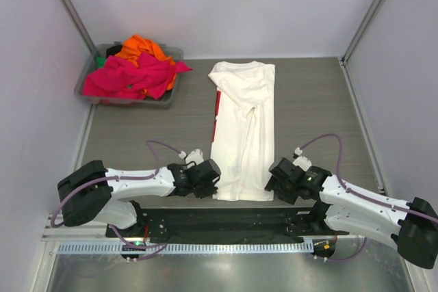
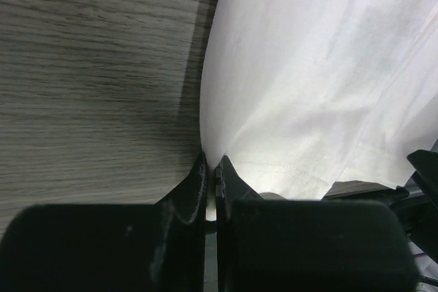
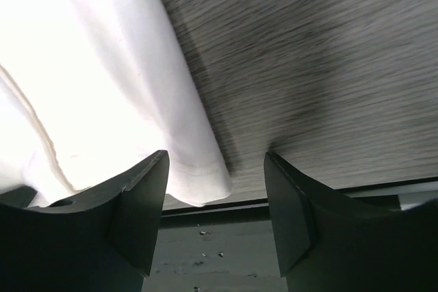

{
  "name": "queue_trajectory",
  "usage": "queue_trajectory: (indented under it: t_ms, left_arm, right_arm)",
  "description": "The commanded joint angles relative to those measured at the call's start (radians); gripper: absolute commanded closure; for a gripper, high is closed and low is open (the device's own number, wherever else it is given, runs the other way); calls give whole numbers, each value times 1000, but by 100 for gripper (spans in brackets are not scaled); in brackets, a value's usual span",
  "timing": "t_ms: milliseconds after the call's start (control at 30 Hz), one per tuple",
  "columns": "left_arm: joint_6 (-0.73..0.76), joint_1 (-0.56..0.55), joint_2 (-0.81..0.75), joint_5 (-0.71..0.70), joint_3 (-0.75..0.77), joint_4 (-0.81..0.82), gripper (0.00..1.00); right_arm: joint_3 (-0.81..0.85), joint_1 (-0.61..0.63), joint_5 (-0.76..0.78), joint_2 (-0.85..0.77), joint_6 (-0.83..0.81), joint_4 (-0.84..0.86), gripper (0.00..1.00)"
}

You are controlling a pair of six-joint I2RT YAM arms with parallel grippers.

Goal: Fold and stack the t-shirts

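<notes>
A cream-white t-shirt (image 1: 243, 128) lies folded lengthwise in a long strip down the middle of the table, a red print showing at its left edge. My left gripper (image 1: 213, 181) is at the strip's near left corner, shut on the cloth (image 2: 301, 87); a sliver of white shows between the jaws. My right gripper (image 1: 272, 184) is at the near right corner, open, and the shirt's hem corner (image 3: 198, 182) lies between its fingers (image 3: 144, 196), unpinched. Hot pink (image 1: 126, 76) and orange (image 1: 140, 47) t-shirts are piled in the bin.
A grey plastic bin (image 1: 171, 94) stands at the far left corner. Pale walls close in the table on three sides. The table's near edge with a black rail (image 1: 219, 220) runs just below both grippers.
</notes>
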Motion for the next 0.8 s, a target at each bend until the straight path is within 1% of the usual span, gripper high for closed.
queue_trajectory:
  t_ms: [0,33,67,100,133,200,267,300,367,400,467,500,567,600,700,767]
  left_arm:
    - [-18,-2,14,0,-1,-6,100]
    - [-18,-2,12,0,-1,-6,100]
    - [-22,-2,11,1,-1,-6,100]
    - [-21,-2,3,1,-1,-5,100]
    - [-22,-2,1,1,1,-5,100]
    - [-24,-3,-9,7,4,-6,100]
    - [-25,-10,-17,11,8,-9,100]
    - [-28,-20,-22,11,25,-29,100]
    - [-30,-34,-32,-9,57,-84,100]
    - [-27,-49,-35,-17,102,-156,100]
    - [-19,-60,-49,-42,151,-228,100]
    - [-13,-63,-55,-46,195,-283,100]
    - [9,-63,-69,-78,238,-333,100]
    - [19,-60,-71,-92,286,-376,100]
    - [70,-40,-57,-134,390,-455,100]
    - [120,-20,-36,-146,456,-483,100]
  right_arm:
    - [-14,36,43,7,53,66,37]
    - [-19,54,48,7,62,75,39]
    - [-27,60,50,7,67,80,45]
    - [-31,65,50,5,73,83,48]
    - [-37,77,48,5,77,95,54]
    - [-54,89,44,-5,84,111,75]
    - [-56,106,39,-13,85,109,89]
    - [-53,112,40,-25,87,102,99]
    - [-28,134,51,-39,105,56,99]
    - [-13,142,62,-59,116,-5,99]
    - [45,158,88,-85,134,-64,99]
    - [67,160,118,-102,137,-120,99]
    - [137,160,155,-127,137,-167,99]
    - [160,160,200,-131,131,-194,99]
    - [234,159,279,-119,79,-196,99]
    - [303,154,321,-84,47,-199,99]
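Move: The left gripper already pinches the white t-shirt's left hem corner; the shirt's far shoulder end lies roughly 36 cm ahead of it and 8 cm to its right. The right gripper is open almost at the free right hem corner, about 2 cm to its left, 1 cm back and 1 cm below. The red print on the shirt's left edge is some 24 cm ahead of the right gripper and 17 cm to its left. Slide the right gripper about 2 cm left and shut it on the right hem corner while the left keeps its pinch in place. Ease both back a centimetre, then raise the two corners together off the table, left about 10 cm, right about 8, drawing forward 2 to 3 cm as they climb; drift the left towards the right and let the right fingertips swing slightly forward. ##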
